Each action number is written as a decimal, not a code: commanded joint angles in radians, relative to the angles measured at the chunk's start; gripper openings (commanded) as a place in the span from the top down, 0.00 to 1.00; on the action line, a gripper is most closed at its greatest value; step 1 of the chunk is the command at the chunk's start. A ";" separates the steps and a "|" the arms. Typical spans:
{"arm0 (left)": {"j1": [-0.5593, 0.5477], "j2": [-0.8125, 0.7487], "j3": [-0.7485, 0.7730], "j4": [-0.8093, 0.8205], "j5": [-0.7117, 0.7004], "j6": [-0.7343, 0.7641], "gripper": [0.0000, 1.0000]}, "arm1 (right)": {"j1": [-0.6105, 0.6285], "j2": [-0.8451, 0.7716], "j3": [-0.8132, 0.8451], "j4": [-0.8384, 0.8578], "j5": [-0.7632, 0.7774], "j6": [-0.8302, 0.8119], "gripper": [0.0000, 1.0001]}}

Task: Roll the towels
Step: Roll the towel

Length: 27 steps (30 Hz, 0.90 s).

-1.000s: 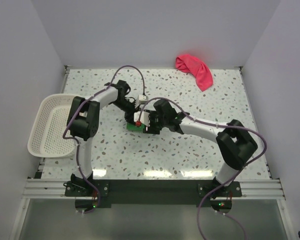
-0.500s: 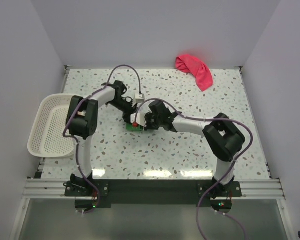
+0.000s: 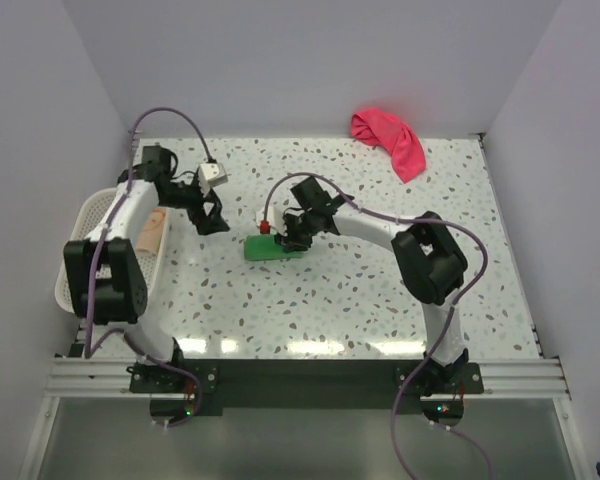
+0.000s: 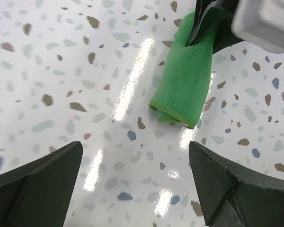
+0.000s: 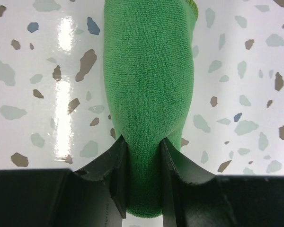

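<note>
The bright green towel (image 3: 270,248) lies rolled into a short tube on the speckled table, left of centre. My right gripper (image 3: 292,236) is shut on its right end. In the right wrist view both fingers (image 5: 119,176) pinch the green roll (image 5: 149,71) between them. My left gripper (image 3: 212,218) hangs open to the left of the roll and apart from it. The left wrist view shows the green roll (image 4: 184,90) beyond my left gripper (image 4: 135,158), with only table between its jaws. The pink-red towel (image 3: 390,140) lies crumpled at the back right. A pale peach-orange towel (image 3: 157,232) rests in the basket.
The white mesh basket (image 3: 88,215) sits at the table's left edge, partly under my left arm. Grey walls close in the table at the back and on both sides. Purple cables loop above both arms.
My left gripper has opened wide and swung left, away from the green towel toward the basket. My right gripper has closed on the roll's end, and the peach-orange towel now shows in the basket.
</note>
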 commanded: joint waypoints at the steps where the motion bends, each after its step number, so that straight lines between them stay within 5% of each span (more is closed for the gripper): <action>1: 0.010 -0.180 -0.096 0.115 -0.060 0.016 0.00 | -0.006 0.089 0.062 -0.249 -0.116 0.036 0.97; 6: -0.106 -0.420 -0.293 0.046 -0.207 0.290 0.00 | -0.040 0.209 0.230 -0.434 -0.225 0.062 0.96; 14: -0.468 -0.658 -0.619 0.293 -0.513 0.312 0.03 | -0.062 0.391 0.444 -0.655 -0.332 0.068 0.96; 20: -0.569 -0.561 -0.656 0.569 -0.620 0.191 0.21 | -0.066 0.428 0.471 -0.663 -0.383 0.103 0.96; 27: -0.594 -0.433 -0.656 0.709 -0.614 0.211 0.23 | -0.079 0.445 0.472 -0.679 -0.418 0.112 0.95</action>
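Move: The right hand already has the green towel pinched near its right end, with the towel's middle some 5 cm to the left and 2 cm below. The open left hand hangs high, with that middle about 15 cm to its right, 4 cm back and 10 cm down. The orange towel lies roughly 15 cm to the left hand's left, level with it and 10 cm lower. The white basket's middle is about 24 cm left, 4 cm back and 11 cm below. Still pinching the green towel, the right hand slides some 3 cm back and slightly left, rolling about 35 degrees so its fingers swing to point partly back. The left hand lifts about 5 cm, swings back some 14 cm, then sinks and comes 5 cm forward while moving right, rolling about 50 degrees and partly closing over the towel's free end; contact there can't be seen. ##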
